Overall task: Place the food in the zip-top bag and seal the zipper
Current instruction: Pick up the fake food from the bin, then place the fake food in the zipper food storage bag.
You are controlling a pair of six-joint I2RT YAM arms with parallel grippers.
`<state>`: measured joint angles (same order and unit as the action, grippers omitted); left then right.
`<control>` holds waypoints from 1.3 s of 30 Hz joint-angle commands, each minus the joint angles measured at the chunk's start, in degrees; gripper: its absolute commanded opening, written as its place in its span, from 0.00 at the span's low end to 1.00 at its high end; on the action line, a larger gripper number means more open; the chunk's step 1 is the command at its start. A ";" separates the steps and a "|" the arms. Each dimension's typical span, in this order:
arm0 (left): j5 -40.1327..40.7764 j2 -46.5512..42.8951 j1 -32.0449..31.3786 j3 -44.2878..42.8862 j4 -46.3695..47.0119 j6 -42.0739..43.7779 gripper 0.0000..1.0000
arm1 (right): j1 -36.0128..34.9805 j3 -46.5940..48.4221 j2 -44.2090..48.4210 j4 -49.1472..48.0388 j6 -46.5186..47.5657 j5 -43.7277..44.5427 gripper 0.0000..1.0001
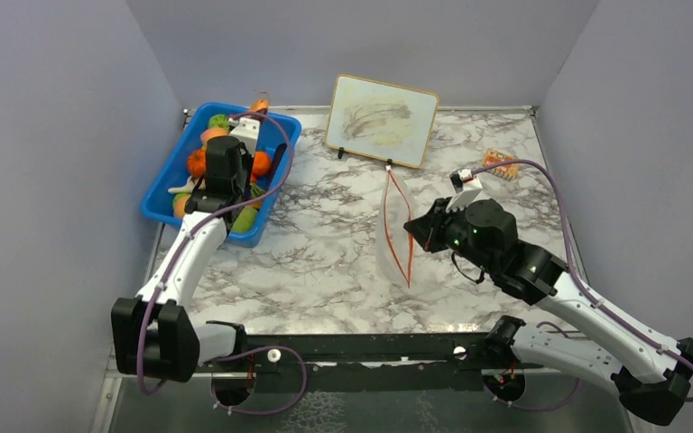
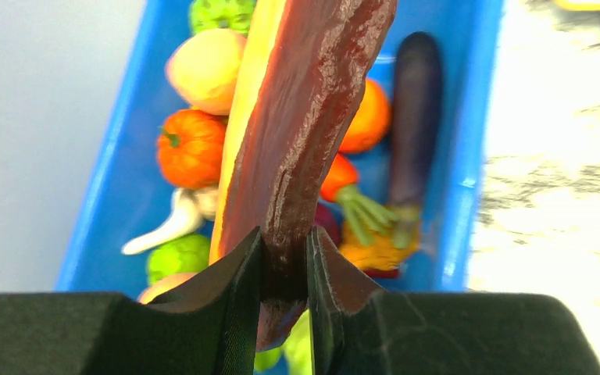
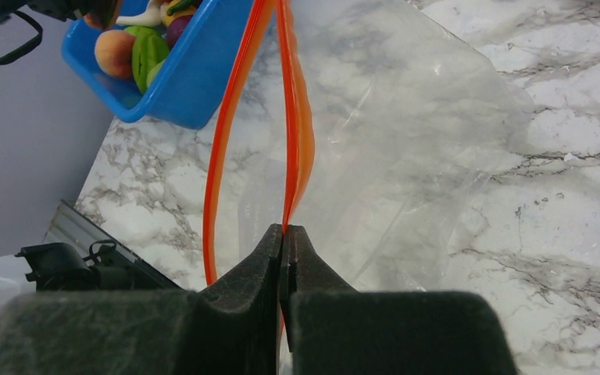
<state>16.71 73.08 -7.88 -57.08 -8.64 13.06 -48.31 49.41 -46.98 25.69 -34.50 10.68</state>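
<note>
My left gripper point(image 2: 285, 238) is shut on the lower end of the reddish-brown meat slice point(image 2: 305, 109), which stands on edge above the blue bin point(image 2: 457, 156). Under it lie more food pieces: an orange point(image 2: 191, 147), a peach point(image 2: 205, 69), a carrot point(image 2: 344, 183), a purple eggplant point(image 2: 416, 101) and a green pepper point(image 2: 178, 256). The clear zip-top bag point(image 1: 395, 244) hangs over mid-table with its mouth gaping. My right gripper point(image 3: 285, 230) is shut on one side of the orange-red zipper point(image 3: 295, 117) and holds it apart from the other strip.
The blue bin point(image 1: 167, 194) sits at the back left by the wall. A framed board point(image 1: 382, 119) stands on feet at the back centre. A small orange packet point(image 1: 502, 163) lies at the back right. Grey walls close in three sides.
</note>
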 commanded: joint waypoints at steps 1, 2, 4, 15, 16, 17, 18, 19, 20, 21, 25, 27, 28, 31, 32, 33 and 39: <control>-15.11 -6.99 0.09 2.48 0.88 -12.50 0.00 | -0.28 0.90 -0.91 -1.94 -1.91 -0.07 0.01; -17.29 -7.74 0.07 2.39 0.46 -14.20 0.00 | -0.29 0.87 -1.47 -2.22 -2.19 -0.46 0.01; -21.64 -8.98 0.08 2.04 -0.41 -16.91 0.00 | -0.29 0.91 -2.57 -2.91 -2.32 -0.70 0.01; -49.08 -19.59 0.02 7.66 9.86 -37.10 0.00 | -0.29 3.47 -8.79 -6.59 -8.22 4.11 0.01; -51.71 -20.89 0.04 8.89 13.04 -39.66 0.00 | -0.29 3.30 -9.40 -7.36 -9.64 3.58 0.01; -53.47 -21.97 -0.14 10.15 16.20 -42.19 0.00 | -0.24 3.18 -9.99 -8.16 -10.99 3.11 0.01; -55.53 -22.65 -0.53 10.92 19.31 -43.88 0.00 | -0.28 3.08 -10.71 -8.94 -12.12 2.58 0.01; -57.04 -22.90 -1.20 11.06 21.24 -45.02 0.00 | -0.29 3.00 -11.42 -9.78 -13.12 2.14 0.01; -57.72 -22.89 -2.14 10.88 22.73 -45.92 0.00 | -0.29 2.98 -12.13 -10.60 -13.84 1.49 0.01; -57.83 -22.70 -3.20 10.90 24.13 -46.99 0.00 | -0.28 3.02 -12.89 -11.45 -14.29 0.83 0.01; -55.27 -22.26 -7.81 10.93 29.45 -51.19 0.00 | -0.28 3.15 -14.78 -14.07 -14.44 -0.15 0.01; -51.79 -22.19 -10.31 10.76 30.82 -53.88 0.00 | -0.29 2.95 -15.10 -14.16 -16.38 1.54 0.01; -50.26 -22.19 -11.63 10.83 31.81 -54.62 0.00 | -0.29 2.73 -14.92 -14.62 -17.24 2.17 0.01; -45.47 -21.79 -16.02 12.15 37.92 -58.46 0.00 | -0.24 1.98 -15.31 -17.20 -19.08 2.73 0.01; -44.68 -21.17 -17.21 12.21 39.64 -59.25 0.00 | -0.28 2.26 -15.56 -17.47 -19.43 2.82 0.01; -44.11 -20.18 -18.22 11.77 40.49 -59.67 0.00 | -0.27 2.53 -15.80 -17.81 -19.61 2.73 0.01; -39.40 -15.71 -23.72 10.03 43.77 -62.44 0.00 | -0.29 1.57 -14.97 -20.46 -22.13 2.56 0.01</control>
<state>-28.97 55.40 -28.40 -45.60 28.16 -45.32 -48.31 51.27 -62.48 9.52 -53.45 11.94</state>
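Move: The left gripper already holds the long dark-red and orange fruit above the blue bin, whose middle lies about 9 cm to its left and 17 cm below. The open bag mouth is some 37 cm to its right, 19 cm nearer the base and roughly level. The whiteboard stands about 35 cm right and 9 cm ahead, 11 cm lower. From the right gripper, pinching the bag's rim, the fruit lies some 39 cm left and 22 cm ahead, slightly higher. Swing the left gripper away from the bin towards the bag mouth, about 26 cm right while drawing back and rising some 17 cm, turning clockwise and rolling its left side down until the fingers point rightwards; keep the fruit pinched. Meanwhile, bring the right gripper left and forward to meet it, rolling its left side up slightly, still gripping the rim. ##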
